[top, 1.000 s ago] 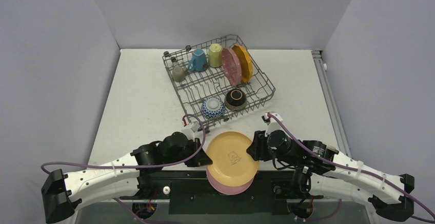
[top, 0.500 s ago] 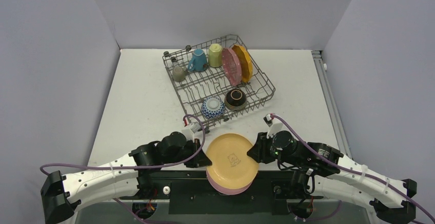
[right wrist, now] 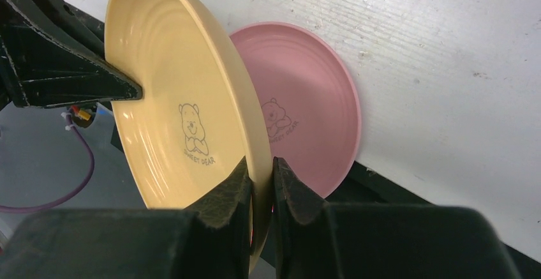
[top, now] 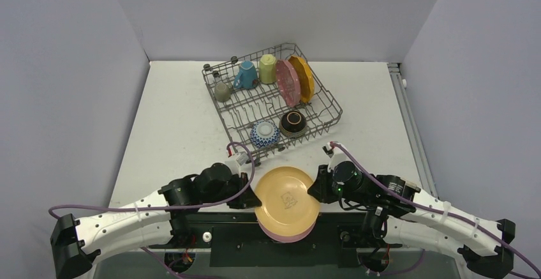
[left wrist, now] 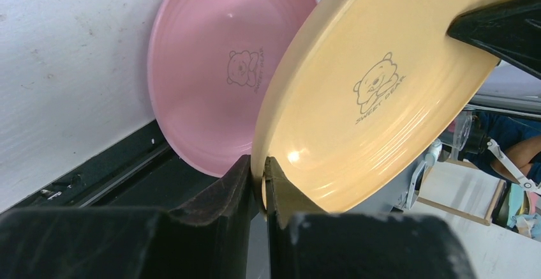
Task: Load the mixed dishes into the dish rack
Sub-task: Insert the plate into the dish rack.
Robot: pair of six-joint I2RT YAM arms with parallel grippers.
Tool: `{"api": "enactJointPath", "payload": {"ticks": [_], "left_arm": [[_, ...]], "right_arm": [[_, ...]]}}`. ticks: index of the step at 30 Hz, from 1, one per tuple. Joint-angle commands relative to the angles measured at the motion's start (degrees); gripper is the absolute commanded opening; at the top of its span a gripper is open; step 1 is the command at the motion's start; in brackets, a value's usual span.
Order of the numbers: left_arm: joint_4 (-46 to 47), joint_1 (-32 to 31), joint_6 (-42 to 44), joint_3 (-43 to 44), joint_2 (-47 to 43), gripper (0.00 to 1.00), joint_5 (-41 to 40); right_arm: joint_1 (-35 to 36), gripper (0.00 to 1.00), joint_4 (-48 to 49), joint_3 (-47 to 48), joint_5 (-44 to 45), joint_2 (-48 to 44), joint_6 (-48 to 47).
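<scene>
A yellow plate (top: 287,196) with a bear print is lifted at the table's near edge, tilted over a light pink plate (top: 287,233) that lies flat and juts past the edge. My left gripper (top: 254,197) is shut on the yellow plate's left rim (left wrist: 383,87), both pads pressed to it (left wrist: 263,170). My right gripper (top: 314,193) pinches the opposite rim (right wrist: 185,100), its gripper (right wrist: 261,177) shut on it. The light pink plate (right wrist: 306,100) shows behind. The dish rack (top: 242,110) stands farther back.
The rack holds a grey mug (top: 222,92), blue mug (top: 245,75), pale-yellow mug (top: 267,68), an upright dark pink plate (top: 287,82) and orange plate (top: 302,78), a blue-white bowl (top: 264,133) and a dark brown bowl (top: 293,122). Grey walls enclose the table.
My right gripper has closed from partly open onto the yellow plate's right rim. The left gripper kept its grip, and the plate shifted only slightly.
</scene>
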Motion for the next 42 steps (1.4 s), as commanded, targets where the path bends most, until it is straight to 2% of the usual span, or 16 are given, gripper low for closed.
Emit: {"api": "enactJointPath", "payload": {"ticks": [1, 5, 9, 12, 21, 26, 32, 34, 42], "left_arm": [[1.8, 0.4, 2.2, 4.4, -0.7, 0.13, -0.9], [0.6, 0.9, 2.9, 4.8, -0.7, 0.34, -1.1], [-1.7, 1.9, 4.4, 6.2, -0.8, 0.47, -1.4], [-5.1, 3.3, 6.3, 8.9, -1.4, 0.52, -1.7], [-17.2, 9.5, 15.1, 18.5, -3.4, 0.76, -5.3], [-20.9, 10.7, 19.6, 23.2, -4.1, 0.87, -8.8], [-22.6, 11.1, 23.6, 24.8, -5.4, 1.0, -11.7], [-22.7, 11.2, 24.1, 24.8, -6.0, 0.97, -13.2], [-20.1, 11.3, 26.1, 22.6, -8.2, 0.96, -17.3]], "right_arm": [[-0.2, 0.0, 1.6, 3.8, 1.9, 0.8, 0.0], [-0.2, 0.0, -1.2, 7.4, 5.0, 2.2, -0.7], [-0.2, 0.0, -4.0, 11.2, 8.2, 4.7, -1.9], [-0.2, 0.0, -6.6, 14.7, 11.6, 7.7, -3.5], [-0.7, 0.0, -13.9, 29.7, 21.3, 17.3, -9.0], [-1.9, 0.0, -17.1, 39.3, 26.8, 22.6, -12.9], [-3.2, 0.0, -19.0, 50.6, 35.4, 30.6, -16.7], [-3.4, 0.0, -19.7, 54.7, 37.9, 33.8, -18.3], [-3.9, 0.0, -19.8, 67.5, 45.8, 46.4, -23.8]]}}
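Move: Both hands already pinch the yellow plate. The free rack slot left of the standing pink plate is roughly 41 cm ahead of the right hand, 13 left and 5 lower; that pink plate is about 44 ahead, 7 left. The black bowl stands some 29 ahead, 5 left, the blue-white bowl 24 ahead, 17 left, both about 7 lower. From the left hand the slot is about 43 ahead, 6 right, 3 lower. Left opens off the yellow plate, rising; right carries it about 18 cm up and forward towards the rack. ##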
